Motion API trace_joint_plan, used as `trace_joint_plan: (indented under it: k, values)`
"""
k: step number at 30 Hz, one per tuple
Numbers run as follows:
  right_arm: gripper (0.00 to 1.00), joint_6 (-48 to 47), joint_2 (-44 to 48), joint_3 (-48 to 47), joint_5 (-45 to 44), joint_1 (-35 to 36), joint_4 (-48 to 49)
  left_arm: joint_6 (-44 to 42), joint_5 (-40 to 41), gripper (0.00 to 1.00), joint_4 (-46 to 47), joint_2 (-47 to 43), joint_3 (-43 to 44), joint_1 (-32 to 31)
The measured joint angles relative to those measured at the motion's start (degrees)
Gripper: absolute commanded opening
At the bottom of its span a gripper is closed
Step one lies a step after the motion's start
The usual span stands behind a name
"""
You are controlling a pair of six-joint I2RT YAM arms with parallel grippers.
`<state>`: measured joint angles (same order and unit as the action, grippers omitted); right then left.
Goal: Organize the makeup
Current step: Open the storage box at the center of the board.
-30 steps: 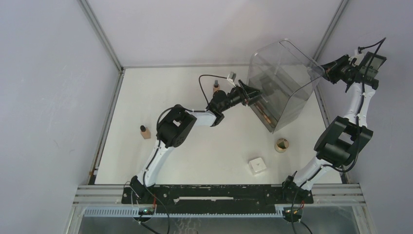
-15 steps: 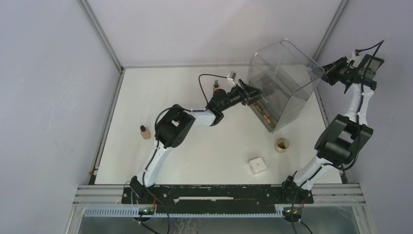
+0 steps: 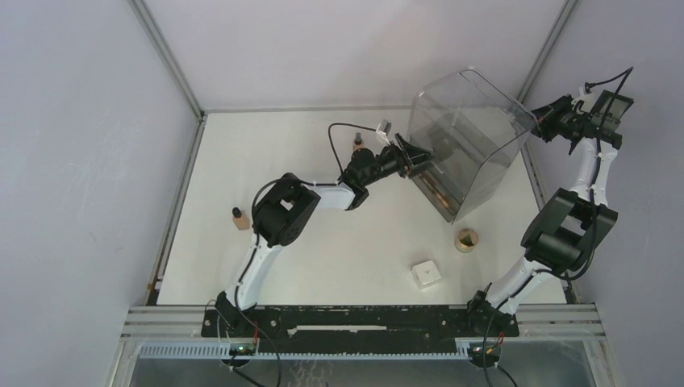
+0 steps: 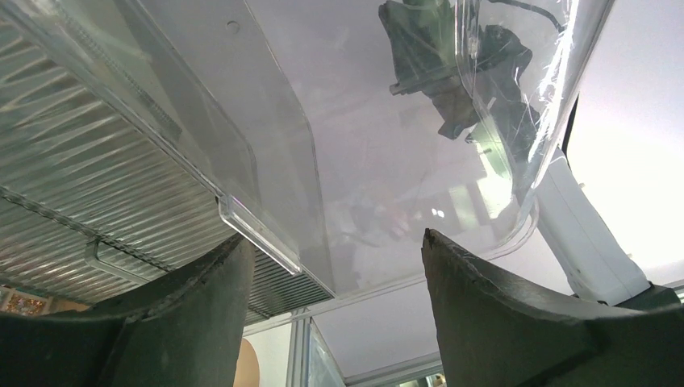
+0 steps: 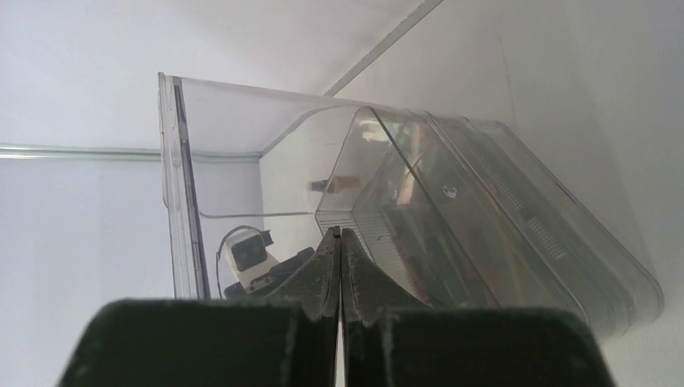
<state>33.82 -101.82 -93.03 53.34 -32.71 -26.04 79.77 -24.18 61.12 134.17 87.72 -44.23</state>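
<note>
The makeup lies scattered on the white table: a tan dark-capped bottle (image 3: 239,218) at the left, another bottle (image 3: 358,144) behind my left arm, a round tan puff (image 3: 466,239) and a white box (image 3: 426,273) at the front right. Thin brownish pieces (image 3: 440,192) lie along the low edge of the tilted clear bin (image 3: 468,137). My left gripper (image 3: 418,156) (image 4: 335,238) stands open at the bin's lower left edge, and the bin's ribbed base (image 4: 97,193) sits just above its fingers. My right gripper (image 3: 539,122) (image 5: 339,232) is shut, pinching the bin's thin rim at the right.
The bin is tipped up on one edge at the back right, close to the right wall and a metal frame post (image 3: 548,48). A low rail (image 3: 181,201) borders the table's left side. Both arm bases sit on the black bar (image 3: 363,318) at the near edge.
The left arm has shifted slightly left at the elbow, but its gripper and the bin have hardly moved. The right wrist has hardly moved either.
</note>
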Motion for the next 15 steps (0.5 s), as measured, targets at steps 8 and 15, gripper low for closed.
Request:
trace_joint_plan:
  k: [8,15]
  values:
    - [0.02,0.0,0.0,0.0,0.4,0.1,-0.2,-1.5,-0.4,0.77,-0.1,-2.9,-3.6,-0.7]
    - [0.02,0.0,-0.5,0.0,-0.6,-0.7,0.8,-1.8,-2.8,0.77,4.8,-7.7,-4.9,-0.5]
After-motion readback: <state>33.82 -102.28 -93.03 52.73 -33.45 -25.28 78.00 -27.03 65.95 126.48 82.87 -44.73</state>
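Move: The storage box's lid lip is right at the left hand's open fingers, about 3 cm to the hand's right and 2 cm below, with the box's middle some 14 cm right, 4 cm ahead and 10 cm down. The foundation bottle stands about 16 cm left and 11 cm ahead, the round tub 14 cm right and 14 cm back, both some 18 cm below. From the right hand the lid lip is roughly 28 cm left, 8 cm back and 8 cm lower. With its lower finger at the lid lip and the fingers staying wide open, the left hand first eases back towards the robot about 2 cm, then levers the lid up, rising some 6 cm in all while still drawing back and slightly left, and rolling about 10 degrees so its forward side lifts. The right hand keeps its closed fingers against the far right rim of the storage box as a brace, nearly still until it shifts about 1 cm to the right at the end. ##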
